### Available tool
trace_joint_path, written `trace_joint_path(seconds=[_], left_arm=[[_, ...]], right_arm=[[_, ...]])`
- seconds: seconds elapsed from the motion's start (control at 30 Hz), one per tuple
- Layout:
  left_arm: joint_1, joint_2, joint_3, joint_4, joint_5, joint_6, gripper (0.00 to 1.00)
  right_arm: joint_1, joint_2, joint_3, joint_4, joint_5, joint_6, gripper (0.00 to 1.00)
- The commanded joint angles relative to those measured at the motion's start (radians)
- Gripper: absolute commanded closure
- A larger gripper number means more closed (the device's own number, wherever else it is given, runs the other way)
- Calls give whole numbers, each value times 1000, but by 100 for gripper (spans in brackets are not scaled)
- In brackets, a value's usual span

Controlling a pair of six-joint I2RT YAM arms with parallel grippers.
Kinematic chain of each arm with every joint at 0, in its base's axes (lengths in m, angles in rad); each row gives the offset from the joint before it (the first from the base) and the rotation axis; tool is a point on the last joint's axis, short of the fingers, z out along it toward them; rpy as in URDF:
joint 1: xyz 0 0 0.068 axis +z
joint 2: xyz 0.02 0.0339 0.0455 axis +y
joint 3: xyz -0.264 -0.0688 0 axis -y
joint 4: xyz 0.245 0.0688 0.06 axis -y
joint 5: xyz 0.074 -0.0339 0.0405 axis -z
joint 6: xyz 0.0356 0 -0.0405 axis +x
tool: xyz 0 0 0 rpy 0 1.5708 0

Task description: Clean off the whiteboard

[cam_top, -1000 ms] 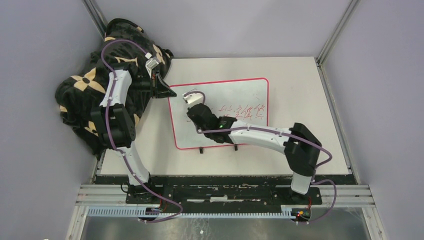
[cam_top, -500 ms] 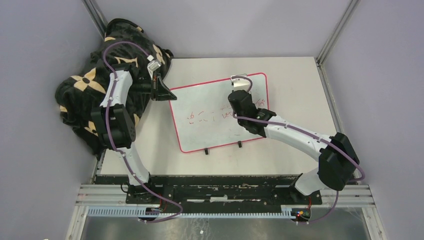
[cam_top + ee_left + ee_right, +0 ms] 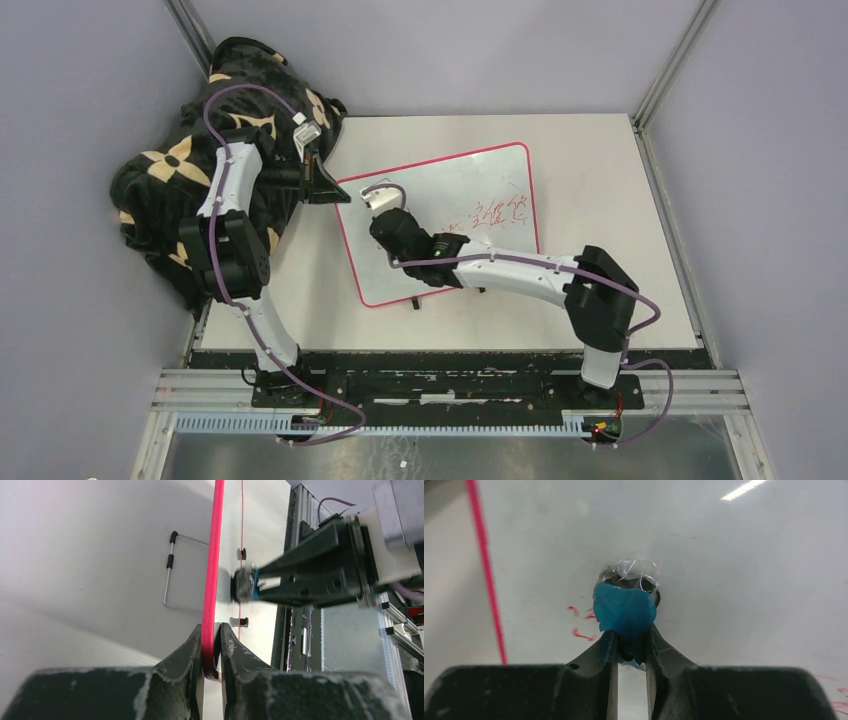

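Note:
The whiteboard [image 3: 470, 195] stands tilted on the table, white with a red-pink rim, red writing [image 3: 495, 213] on its right half. My left gripper [image 3: 340, 193] is shut on the board's left corner; in the left wrist view the jaws clamp the red rim [image 3: 212, 580]. My right gripper [image 3: 385, 222] is shut on a small eraser wrapped in blue tape [image 3: 626, 607], pressed on the board's left part. A few red marks [image 3: 583, 634] show beside the eraser near the rim.
A black and tan patterned cloth [image 3: 170, 170] is heaped at the table's left edge behind the left arm. The board's two black feet [image 3: 412, 300] point to the near side. Metal frame posts stand at the back corners.
My right gripper swept with the eraser from the board's left to its upper right and back to the left. The red writing on the left half has not all gone. The board has turned slightly.

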Motion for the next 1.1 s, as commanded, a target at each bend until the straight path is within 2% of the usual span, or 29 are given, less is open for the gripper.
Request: trace_joint_path(seconds=[0.0,0.17,0.27,0.4,0.67,0.77,0.83,0.93,1.07], left_arm=[[-9,-67,3,26,-33,71,97],[-10,-73,2,25,-33,69,97],[-10,-76,2,26,-34,67,97],[-9,-79,1,25,-42,66,97],[-7,-85,0,26,-42,67,97],[-7,-86,-2,25,-42,66,97],[-8,-87,-3,25,-44,67,97],[-7,-87,-4,25,-39,68,97],[-8,-90,-5,25,-35,65,97]], right_arm=[[23,97,108,57,-150,21,99],[32,113,144,59,-145,18,99],[28,103,136,34,-57,-10,99],[-13,33,27,24,71,-23,99],[-217,-208,-245,24,139,-10,99],[-253,-271,-302,31,162,-31,99],[-254,-290,-319,35,158,-37,99],[-240,-283,-311,39,66,11,99],[-129,-181,-212,40,69,16,99]])
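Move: The right hand already has the blue eraser against the tilted board. The red writing still to be wiped is centred about 20 cm to its right and 4 cm farther ahead, nearly level with it. A few leftover red specks lie about 3 cm left and 3 cm back; the board's left edge is some 10 cm left, straight across. From the left hand, which grips the upper-left corner, that writing lies around 32 cm right, 4 cm back and 5 cm lower. Keeping the eraser on the board, the right hand wipes about 5 cm left towards the left edge, easing back a little, then reverses into a long stroke of some 20 cm right and slightly forward up the slope, towards the remaining writing, turning about 25 degrees clockwise. It starts back left by a centimetre at the end. Both grippers stay shut on what they hold, the left steadying the corner. ##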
